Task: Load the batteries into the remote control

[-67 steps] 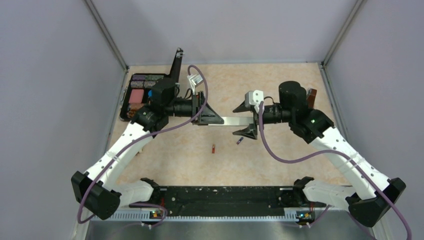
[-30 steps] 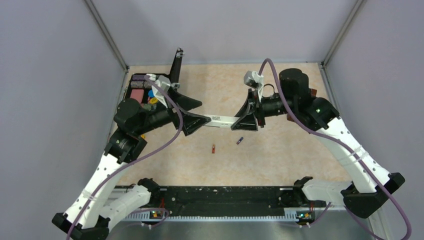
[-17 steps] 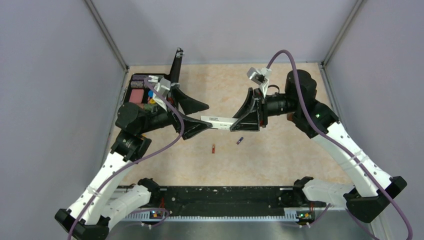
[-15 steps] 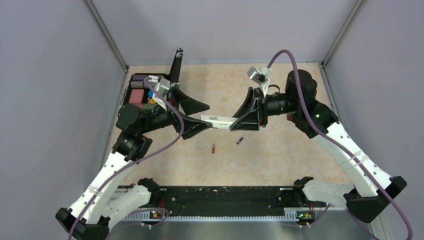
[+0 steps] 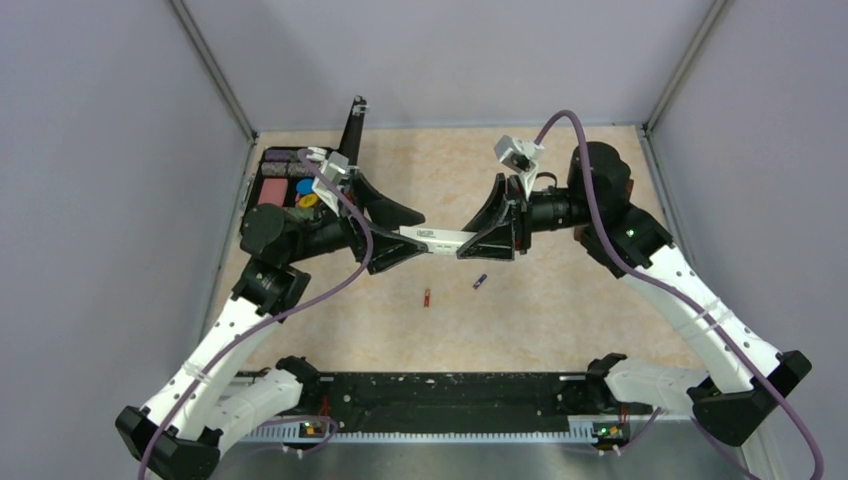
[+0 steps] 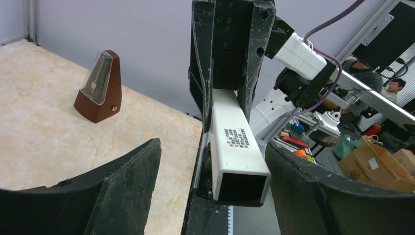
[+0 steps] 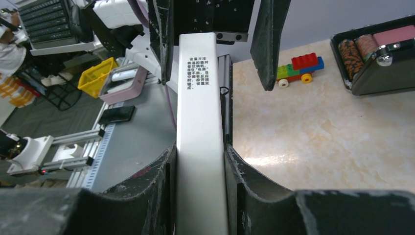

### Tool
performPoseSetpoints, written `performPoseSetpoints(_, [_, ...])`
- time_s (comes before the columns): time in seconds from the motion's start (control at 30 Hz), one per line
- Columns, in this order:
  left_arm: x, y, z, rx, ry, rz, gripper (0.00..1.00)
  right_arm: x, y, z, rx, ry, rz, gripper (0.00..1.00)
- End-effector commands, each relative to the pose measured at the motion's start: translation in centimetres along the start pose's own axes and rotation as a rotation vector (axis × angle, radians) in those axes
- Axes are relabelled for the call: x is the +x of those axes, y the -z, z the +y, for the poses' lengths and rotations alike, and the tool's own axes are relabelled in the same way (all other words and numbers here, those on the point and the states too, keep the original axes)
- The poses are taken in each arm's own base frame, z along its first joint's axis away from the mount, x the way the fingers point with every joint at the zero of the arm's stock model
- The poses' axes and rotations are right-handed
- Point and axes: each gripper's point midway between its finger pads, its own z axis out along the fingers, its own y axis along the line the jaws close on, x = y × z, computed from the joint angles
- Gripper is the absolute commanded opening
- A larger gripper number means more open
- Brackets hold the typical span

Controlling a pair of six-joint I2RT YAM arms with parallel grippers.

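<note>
The white remote control [image 5: 437,238] is held level above the table by my right gripper [image 5: 470,240], which is shut on its right part. In the right wrist view the remote [image 7: 200,98] is clamped between the fingers [image 7: 161,176]. My left gripper [image 5: 412,232] is wide open, its jaws on either side of the remote's left end without touching it. The left wrist view shows the remote's dark open end [image 6: 242,185] between the fingers [image 6: 117,181]. The reddish battery [image 5: 427,297] and the dark purple battery [image 5: 480,281] lie on the table below.
An open black case [image 5: 285,185] with coloured items stands at the back left, its lid upright. A brown metronome [image 6: 100,88] stands near the back wall. A toy of stacked blocks [image 7: 298,68] sits beside the case [image 7: 377,49].
My left gripper let go of the remote, opened wide and drew back left, then came right again around the remote's end. The right gripper kept hold and rolled its wrist.
</note>
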Motion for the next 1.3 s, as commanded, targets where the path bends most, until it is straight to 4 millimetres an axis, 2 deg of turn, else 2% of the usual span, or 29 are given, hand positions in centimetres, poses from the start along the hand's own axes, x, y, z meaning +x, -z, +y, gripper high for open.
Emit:
performPoseSetpoints(0.0, [0.1,0.1,-1.0,0.058,-0.042,-0.013,0.82,-1.3,0.0,-0.3,0.018,0.143,-0.038,0.00])
performPoseSetpoints(0.13, [0.0,0.2,-0.3,0.020,-0.057,-0.050,0.80,-1.2,-0.2,-0.7,0.021,0.158,-0.035,0.00])
performPoseSetpoints(0.33, [0.6,-0.1,0.5,-0.006,-0.044,-0.001,0.77,-1.2,-0.4,-1.0,0.015,0.160,-0.042,0.00])
performPoseSetpoints(0.6, [0.4,-0.4,0.6,0.011,-0.056,0.001,0.76,-0.6,-0.6,-1.5,0.014,0.144,-0.032,0.00])
performPoseSetpoints(0.83, [0.5,-0.4,0.8,0.011,-0.063,-0.017,0.59,-1.0,-0.7,-1.7,0.026,0.145,-0.055,0.00])
performPoseSetpoints(1.27, [-0.1,-0.1,0.4,0.041,-0.057,-0.126,0.49,-2.1,-1.0,-2.2,0.038,0.136,-0.178,0.00])
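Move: Between the left hand's wide-open fingers sits the free end of the remote control, nearer the back finger; the remote's middle is about 5 cm right and 1 cm back, nearly level. The right hand grips its other end, with the left hand's jaws some 12 cm to that hand's left, 2 cm forward and 1 cm up. Far below the left hand, roughly 39 cm down, lie the red battery (10 cm ahead, 3 cm right) and blue battery (15 cm ahead, 17 cm right). Keeping its grip, the right hand feeds the remote forward about 3 cm, also down and left into the left hand's jaws, tipping slightly and easing back. The left hand first sinks some 2.5 cm and edges forward and a little right, then holds nearly still while its fingers close from wide to about half open around the free end; whether they touch isn't clear. ##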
